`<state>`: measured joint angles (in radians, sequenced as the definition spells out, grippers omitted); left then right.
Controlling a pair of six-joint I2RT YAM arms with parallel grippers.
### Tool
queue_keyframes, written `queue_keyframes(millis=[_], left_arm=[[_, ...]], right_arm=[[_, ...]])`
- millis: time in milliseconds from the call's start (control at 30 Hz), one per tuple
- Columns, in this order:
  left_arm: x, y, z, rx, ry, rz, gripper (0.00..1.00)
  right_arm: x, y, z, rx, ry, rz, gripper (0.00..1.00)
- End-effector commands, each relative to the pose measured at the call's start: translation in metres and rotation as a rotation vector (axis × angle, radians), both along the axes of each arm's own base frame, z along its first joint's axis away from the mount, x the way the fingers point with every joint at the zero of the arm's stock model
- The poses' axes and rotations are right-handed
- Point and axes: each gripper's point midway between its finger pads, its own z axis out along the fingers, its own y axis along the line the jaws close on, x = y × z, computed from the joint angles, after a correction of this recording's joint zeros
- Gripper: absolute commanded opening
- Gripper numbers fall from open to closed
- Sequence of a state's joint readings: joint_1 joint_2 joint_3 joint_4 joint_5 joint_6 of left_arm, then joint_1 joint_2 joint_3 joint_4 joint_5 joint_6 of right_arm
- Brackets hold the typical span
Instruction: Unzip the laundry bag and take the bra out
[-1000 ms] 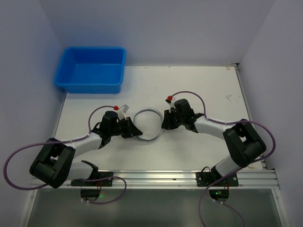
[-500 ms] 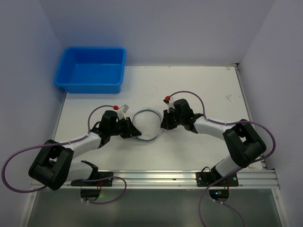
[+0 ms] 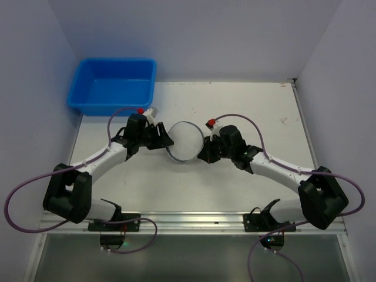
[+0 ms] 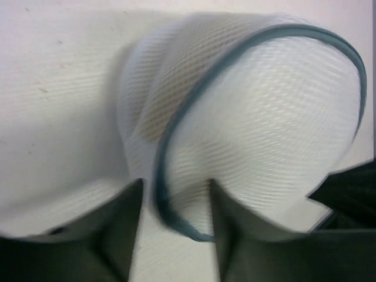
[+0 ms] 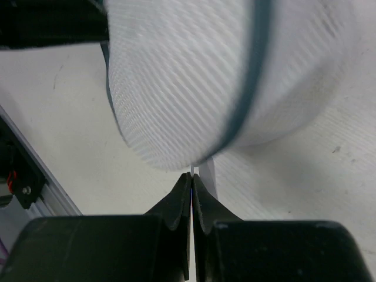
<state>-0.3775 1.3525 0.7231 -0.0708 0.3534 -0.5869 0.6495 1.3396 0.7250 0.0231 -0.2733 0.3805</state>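
Observation:
The laundry bag is a round white mesh drum with a dark zipper rim, in the middle of the table. It looks tipped up off the surface. My left gripper is at its left edge. In the left wrist view the gripper is open, with the bag's dark rim lying between the fingers. My right gripper is at the bag's lower right edge. In the right wrist view the gripper is shut on a thin white zipper tab under the bag. No bra shows.
A blue plastic tub stands at the back left corner of the white table. A metal rail runs along the near edge, with both arm bases on it. Purple cables loop off both arms.
The bag has moved away from the near edge and tipped up. The left gripper moved with it, toward the tub side, and the right arm has stretched out.

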Motion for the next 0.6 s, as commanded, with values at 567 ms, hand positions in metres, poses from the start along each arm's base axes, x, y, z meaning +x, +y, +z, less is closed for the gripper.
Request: queue_keyframes(millis=[567], left_arm=[[-0.037,0.005,0.04,-0.369,-0.034,0.338,0.99]], right_arm=[[-0.002,0.069,0.026,0.208,0.217,-0.142,0.0]])
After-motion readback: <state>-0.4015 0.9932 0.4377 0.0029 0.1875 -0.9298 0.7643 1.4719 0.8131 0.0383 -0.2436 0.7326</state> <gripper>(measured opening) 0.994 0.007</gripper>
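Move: The laundry bag's middle lies about 6 cm to the left hand's right, level with it and some 4 cm lower; the zipped rim is between its fingertips. The white tab at the bag's near right edge, already in the right fingers, is roughly 10 cm right and 5 cm back of the left hand. From the right hand the bag's middle is some 6 cm ahead, 6 cm left and 4 cm lower. The blue bin stands about 25 cm ahead and 24 cm left of the left hand. Forward and up about 4 cm, the left hand spreads its fingers from partly open to wide and comes free of the zipped rim, then swings back some 7 cm and down towards the tab at the bag's near side, turning counter-clockwise. Meanwhile the right hand, still shut on the tab, drags it left and slightly back, tipping its fingers further down. ##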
